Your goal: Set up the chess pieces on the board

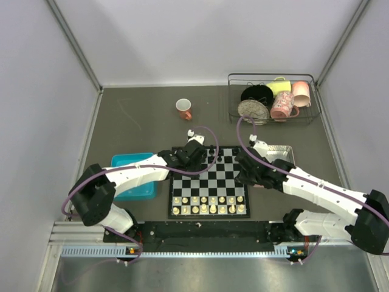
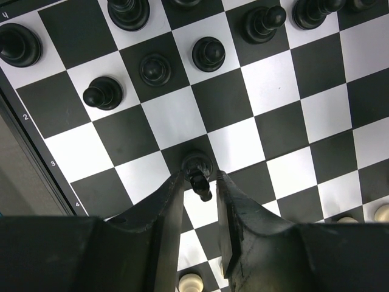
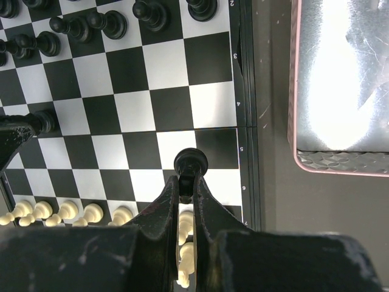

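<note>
The board [image 1: 226,176] lies in the middle of the table, with several black chess pieces [image 2: 208,53] on its far rows. In the left wrist view my left gripper [image 2: 199,176] straddles one black piece [image 2: 197,163] that stands on a dark square. Its jaws are close on both sides, with a thin gap still showing at the right finger [image 2: 234,207]. In the right wrist view my right gripper [image 3: 189,179] is shut on another black piece [image 3: 191,161], held just over the board near its right border. More black pieces [image 3: 149,12] stand at the top of that view.
Cream-white pieces [image 1: 209,204] fill the two near rows. A teal tray [image 1: 130,176] lies left of the board, and a pink-rimmed tray [image 3: 340,91] lies to its right. A red cup [image 1: 183,109] and a wire basket [image 1: 273,97] of mugs stand at the back.
</note>
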Controlling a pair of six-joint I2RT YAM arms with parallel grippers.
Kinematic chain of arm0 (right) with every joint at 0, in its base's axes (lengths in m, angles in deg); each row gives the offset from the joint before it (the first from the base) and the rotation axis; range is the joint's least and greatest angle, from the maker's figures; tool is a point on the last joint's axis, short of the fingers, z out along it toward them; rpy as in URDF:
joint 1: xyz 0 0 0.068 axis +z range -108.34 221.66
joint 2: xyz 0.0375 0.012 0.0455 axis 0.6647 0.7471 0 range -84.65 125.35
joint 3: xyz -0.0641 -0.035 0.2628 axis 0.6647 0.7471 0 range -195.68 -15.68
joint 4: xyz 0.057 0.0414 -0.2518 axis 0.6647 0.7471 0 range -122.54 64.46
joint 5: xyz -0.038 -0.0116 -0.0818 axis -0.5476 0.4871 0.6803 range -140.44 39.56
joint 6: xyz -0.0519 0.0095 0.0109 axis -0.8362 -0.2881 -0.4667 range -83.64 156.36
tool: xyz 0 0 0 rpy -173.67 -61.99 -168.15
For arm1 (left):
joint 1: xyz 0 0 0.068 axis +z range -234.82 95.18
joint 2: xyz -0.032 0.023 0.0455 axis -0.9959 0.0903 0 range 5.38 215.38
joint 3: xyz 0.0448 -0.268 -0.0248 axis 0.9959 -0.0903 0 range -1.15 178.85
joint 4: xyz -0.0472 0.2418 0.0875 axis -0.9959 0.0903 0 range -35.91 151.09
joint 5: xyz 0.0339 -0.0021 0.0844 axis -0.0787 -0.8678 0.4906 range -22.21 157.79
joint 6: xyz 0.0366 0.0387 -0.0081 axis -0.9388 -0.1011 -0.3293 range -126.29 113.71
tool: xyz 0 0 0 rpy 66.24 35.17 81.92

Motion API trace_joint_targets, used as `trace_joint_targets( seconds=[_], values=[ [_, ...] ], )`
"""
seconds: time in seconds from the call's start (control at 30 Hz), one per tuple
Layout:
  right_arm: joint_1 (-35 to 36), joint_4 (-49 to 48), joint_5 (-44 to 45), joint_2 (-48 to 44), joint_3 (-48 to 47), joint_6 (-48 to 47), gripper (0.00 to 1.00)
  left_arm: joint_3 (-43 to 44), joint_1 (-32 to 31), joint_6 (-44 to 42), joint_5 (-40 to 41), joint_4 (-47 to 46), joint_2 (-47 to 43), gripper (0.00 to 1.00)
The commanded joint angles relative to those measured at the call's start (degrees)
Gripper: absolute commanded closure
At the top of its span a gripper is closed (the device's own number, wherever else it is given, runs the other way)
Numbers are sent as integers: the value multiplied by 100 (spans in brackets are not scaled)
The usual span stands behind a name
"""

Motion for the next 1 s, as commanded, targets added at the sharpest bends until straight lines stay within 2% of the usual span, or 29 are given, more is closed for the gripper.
trace_joint_targets(
  seconds=[0.0, 0.17, 0.47, 0.57, 0.73, 0.97],
  values=[
    [-27, 12, 152, -225, -4, -82, 100, 233, -17, 0, 152, -160, 46, 69],
    [-27, 30, 178, -269, -4, -108, 100, 269, -26, -9, 188, -160, 99, 74],
    [-27, 74, 257, -409, 5, -117, 100, 497, -26, -44, 214, 86, -102, 100],
    [-28, 100, 292, -471, 22, -117, 100, 760, -26, -158, 407, 306, -339, 100],
    [-27, 118, 283, -471, 31, -117, 100, 1454, 27, -430, 1197, 789, -384, 100],
    [-27, 135, 266, -515, 110, -99, 100, 1859, 606, -624, 1146, 773, -191, 100]
  ],
)
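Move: The black chess piece waits on the board right between the left hand's half-open fingertips, its middle some 2 cm below and no more than 1 cm ahead. From that hand, three black pawns stand about 6 cm ahead: one straight ahead, one 3 cm to the left, one 3 cm to the right. The nearest white pawn is about 9 cm straight back. From the right hand, the piece lies roughly 14 cm left, 3 cm ahead and 5 cm lower. The black piece is pinched near its top as the left fingers close on it, the hand almost still. Then the left hand lifts it, slowly at first and then fast, about 10 cm up and 6 cm forward over the row of black pawns, the fingers tipping some 15 degrees outward. ##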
